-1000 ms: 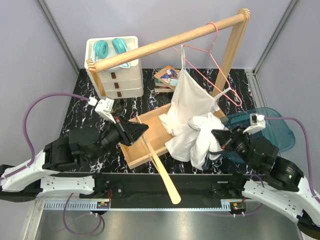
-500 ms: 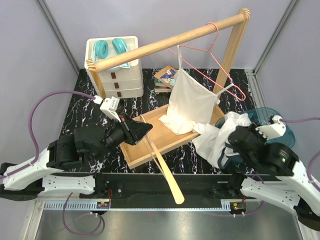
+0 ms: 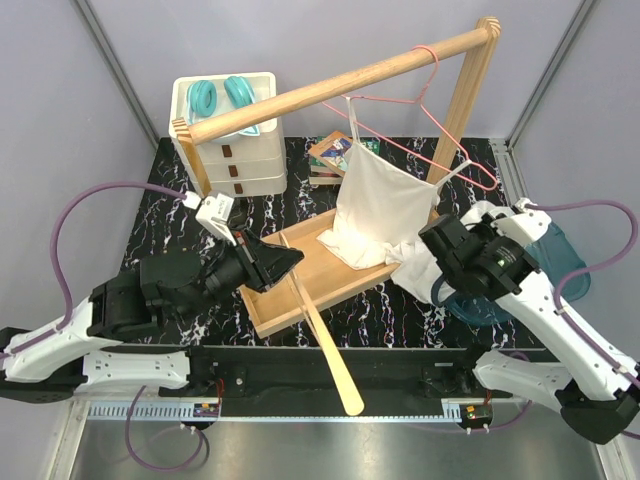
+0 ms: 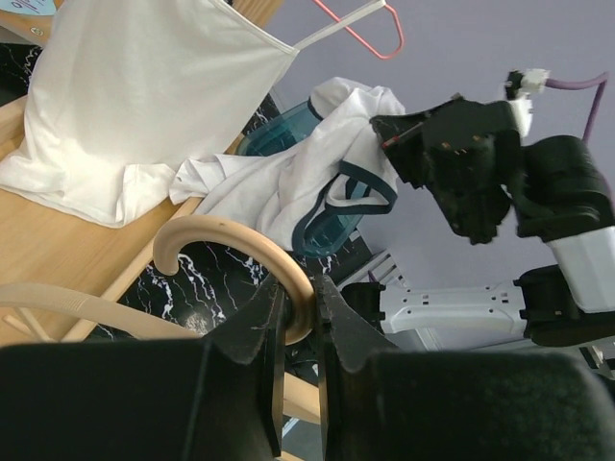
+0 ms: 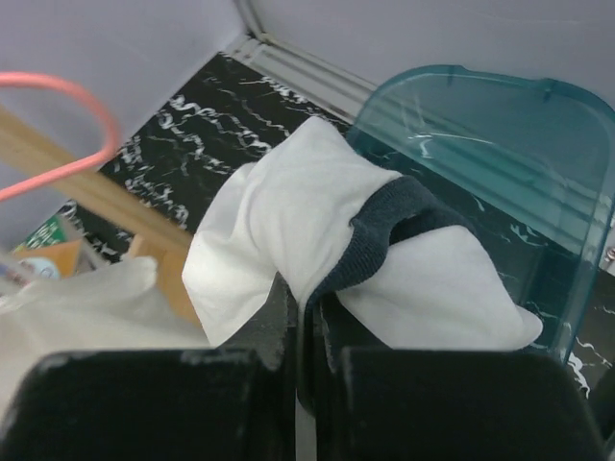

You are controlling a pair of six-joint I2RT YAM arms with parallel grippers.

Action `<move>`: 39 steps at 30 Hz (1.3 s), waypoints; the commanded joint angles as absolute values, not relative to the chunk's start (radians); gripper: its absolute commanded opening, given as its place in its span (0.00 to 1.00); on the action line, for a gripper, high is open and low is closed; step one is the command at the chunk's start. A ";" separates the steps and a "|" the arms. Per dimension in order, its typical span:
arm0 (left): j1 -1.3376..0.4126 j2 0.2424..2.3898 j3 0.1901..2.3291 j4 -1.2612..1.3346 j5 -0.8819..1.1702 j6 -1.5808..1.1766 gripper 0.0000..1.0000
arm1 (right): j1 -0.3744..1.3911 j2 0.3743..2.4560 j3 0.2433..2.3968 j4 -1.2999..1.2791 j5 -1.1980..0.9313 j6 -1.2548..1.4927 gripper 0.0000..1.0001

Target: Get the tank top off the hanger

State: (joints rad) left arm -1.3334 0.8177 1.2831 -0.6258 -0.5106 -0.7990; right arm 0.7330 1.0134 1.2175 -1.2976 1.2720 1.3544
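The tank top (image 3: 422,272), white with dark trim, hangs bunched from my right gripper (image 3: 445,243), which is shut on its trimmed edge (image 5: 384,216) above the table's right side. Its lower part trails to the tray's right corner (image 4: 226,178). My left gripper (image 4: 300,298) is shut on the hook of the wooden hanger (image 4: 235,235). That hanger's long arm (image 3: 330,350) slants down toward the table's front edge with no cloth on it. In the right wrist view the jaws (image 5: 306,303) pinch the fabric tightly.
A white strappy top (image 3: 385,205) hangs on a pink wire hanger (image 3: 400,100) from the wooden rack bar (image 3: 320,88), over a wooden tray (image 3: 305,285). A teal bin (image 3: 560,250) sits right; a white drawer unit (image 3: 235,160) and books (image 3: 335,155) stand behind.
My right arm swung the tank top from the tray out to the right, turning the gripper on the way. The left gripper stayed on the hanger hook, shifting only slightly.
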 commanded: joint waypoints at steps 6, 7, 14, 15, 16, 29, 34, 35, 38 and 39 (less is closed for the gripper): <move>-1.333 0.805 1.278 -0.552 -0.456 -0.835 0.00 | 0.266 0.928 1.136 -0.699 0.994 0.776 0.00; -1.333 0.808 1.285 -0.554 -0.454 -0.830 0.00 | 0.233 0.945 1.149 -0.698 0.983 0.769 0.00; -1.333 0.830 1.302 -0.554 -0.446 -0.801 0.00 | 0.094 0.999 1.299 -0.683 0.997 0.625 0.00; -1.333 0.830 1.304 -0.555 -0.446 -0.796 0.00 | 0.094 1.006 1.363 -0.670 1.017 0.541 0.00; -1.333 0.831 1.302 -0.557 -0.448 -0.796 0.00 | 0.094 1.018 1.394 -0.663 1.035 0.497 0.00; -1.333 0.808 1.290 -0.584 -0.476 -0.816 0.00 | 0.092 0.980 1.341 -0.598 1.045 0.412 0.09; -1.333 0.819 1.295 -0.586 -0.463 -0.825 0.00 | 0.086 0.979 1.278 -0.719 0.945 0.557 0.37; -1.332 0.822 1.295 -0.586 -0.462 -0.828 0.00 | 0.086 0.973 1.269 -0.763 0.915 0.598 0.49; -1.333 0.825 1.292 -0.584 -0.463 -0.842 0.00 | 0.086 0.957 1.279 -0.852 0.829 0.640 0.83; -1.333 0.825 1.290 -0.586 -0.465 -0.845 0.00 | 0.086 0.953 1.285 -0.874 0.813 0.643 0.88</move>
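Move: The teal basket I'm carrying the tank top to lies about 13 cm to the right of my right hand, 6 cm farther out and some 22 cm below. The hanging camisole is roughly 14 cm to that hand's left, 5 cm out and 8 cm lower, with the pink hanger about 10 cm left, 5 cm out and 8 cm higher. From my left hand the basket is some 36 cm right, 17 cm ahead and 33 cm down. I swing my right hand about 10 cm to the right towards the basket, still pinching the bunched tank top. It dips slightly, then whips up some 13 cm above its start and drops 10 cm again, the fingers spreading wide on the way down to let the cloth go. My left hand holds nearly still, keeping its grip on the wooden hanger by the hook. ##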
